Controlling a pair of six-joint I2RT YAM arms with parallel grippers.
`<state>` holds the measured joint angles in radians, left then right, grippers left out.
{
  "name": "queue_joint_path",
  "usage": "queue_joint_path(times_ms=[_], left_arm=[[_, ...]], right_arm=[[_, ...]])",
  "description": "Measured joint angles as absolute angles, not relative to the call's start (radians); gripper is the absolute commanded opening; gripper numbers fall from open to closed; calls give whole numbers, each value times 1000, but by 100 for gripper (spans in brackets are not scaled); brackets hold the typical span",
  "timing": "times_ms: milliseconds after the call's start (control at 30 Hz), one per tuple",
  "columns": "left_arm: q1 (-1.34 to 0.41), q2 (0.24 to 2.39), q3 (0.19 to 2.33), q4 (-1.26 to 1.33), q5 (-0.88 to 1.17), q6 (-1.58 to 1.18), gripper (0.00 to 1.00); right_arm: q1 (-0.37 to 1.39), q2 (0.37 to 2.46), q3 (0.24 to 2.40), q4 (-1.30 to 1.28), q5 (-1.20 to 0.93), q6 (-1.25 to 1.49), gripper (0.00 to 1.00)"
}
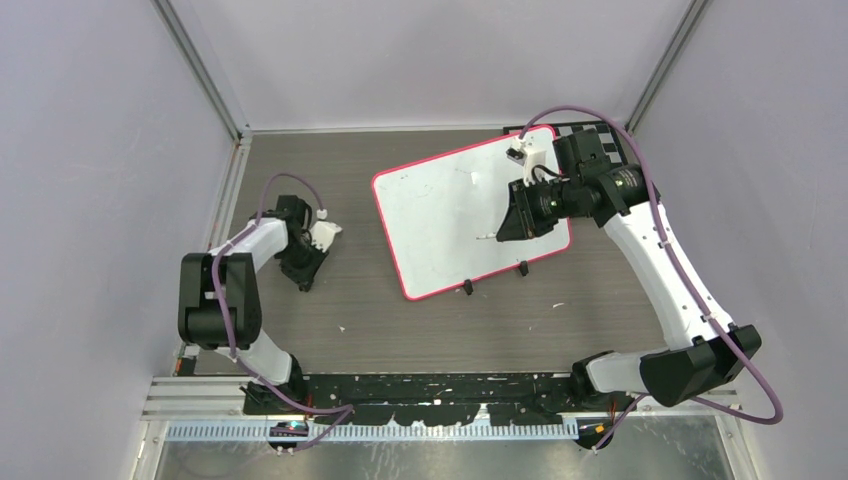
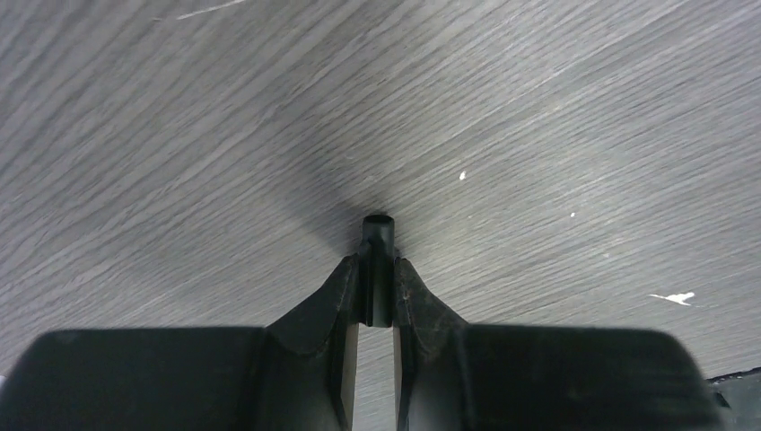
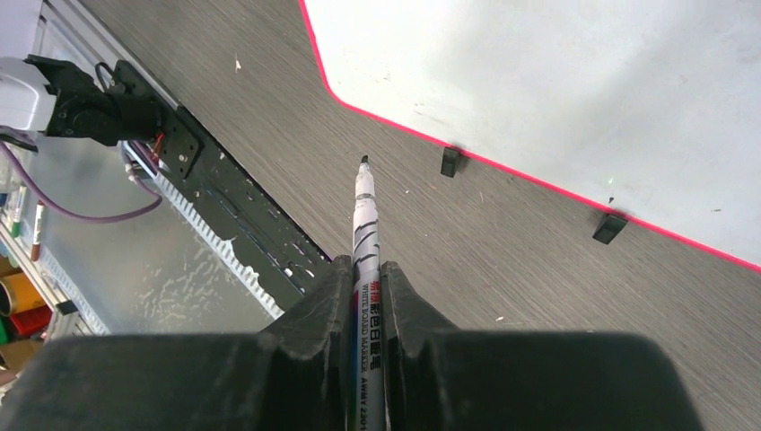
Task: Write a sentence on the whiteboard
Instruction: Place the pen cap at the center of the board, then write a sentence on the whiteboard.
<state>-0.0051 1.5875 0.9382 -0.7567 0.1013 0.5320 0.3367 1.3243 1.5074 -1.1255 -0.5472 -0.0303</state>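
Observation:
The whiteboard (image 1: 440,215), white with a pink-red rim, lies tilted on the table's middle; its corner and two black clips (image 3: 451,160) show in the right wrist view. The sentence is not in view; the board's visible face (image 3: 556,72) looks blank. My right gripper (image 1: 512,222) hovers over the board's right part, shut on a white whiteboard marker (image 3: 366,233) whose bare dark tip (image 3: 363,162) points toward the left. My left gripper (image 1: 303,268) rests low over the table at the left, shut on a small black marker cap (image 2: 378,242).
A black-and-white checkerboard (image 1: 590,130) peeks out behind the board's far right corner. A white toothed rail (image 1: 420,390) runs along the near edge between the arm bases. Small white specks (image 2: 677,297) dot the wood-grain tabletop.

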Motion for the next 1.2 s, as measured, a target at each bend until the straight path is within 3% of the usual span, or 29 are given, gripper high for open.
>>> queue_joint_path(times_ms=[133, 333, 700, 800, 833, 1200], left_arm=[[-32, 1620, 936, -750, 71, 532, 18], [-46, 1623, 936, -755, 71, 532, 42], [-62, 1566, 970, -860, 199, 501, 68], [-64, 1472, 1036, -896, 263, 469, 93], [-64, 1438, 1058, -895, 282, 458, 97], [-63, 1183, 1185, -773, 416, 131, 100]], right_arm=[[344, 1324, 1502, -1111, -562, -39, 0], [369, 1325, 1496, -1087, -562, -56, 0], [372, 1334, 1496, -1056, -546, -88, 0], [373, 1347, 1502, -1054, -552, -95, 0], [374, 1349, 1505, -1052, -552, -96, 0], [446, 1395, 1591, -966, -539, -78, 0]])
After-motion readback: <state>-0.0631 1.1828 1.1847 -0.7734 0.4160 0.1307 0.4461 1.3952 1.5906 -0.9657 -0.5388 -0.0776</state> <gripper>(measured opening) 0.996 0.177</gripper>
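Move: The pen cap is still pinched in the left fingers, and the bare table spot for it lies about 2 cm below that hand and 1 cm to its right, level ahead and back. From the left hand, a white scrap lies roughly 8 cm right and 9 cm back, and the whiteboard's middle about 40 cm right and 18 cm ahead. From the right hand, which holds the uncapped marker, the board's middle is some 16 cm ahead, 3 cm left and 25 cm down. The pen cap is lowered the last centimetre to the table and let go as the left fingers part, that hand easing slightly back and to the right. With the fingers opening wide, the left hand then climbs about 20 cm, drawing forward and right while tilting its fingers forward. The right hand keeps its grip on the marker and carries it left, forward and up, some 6 cm in all, high above the board. ##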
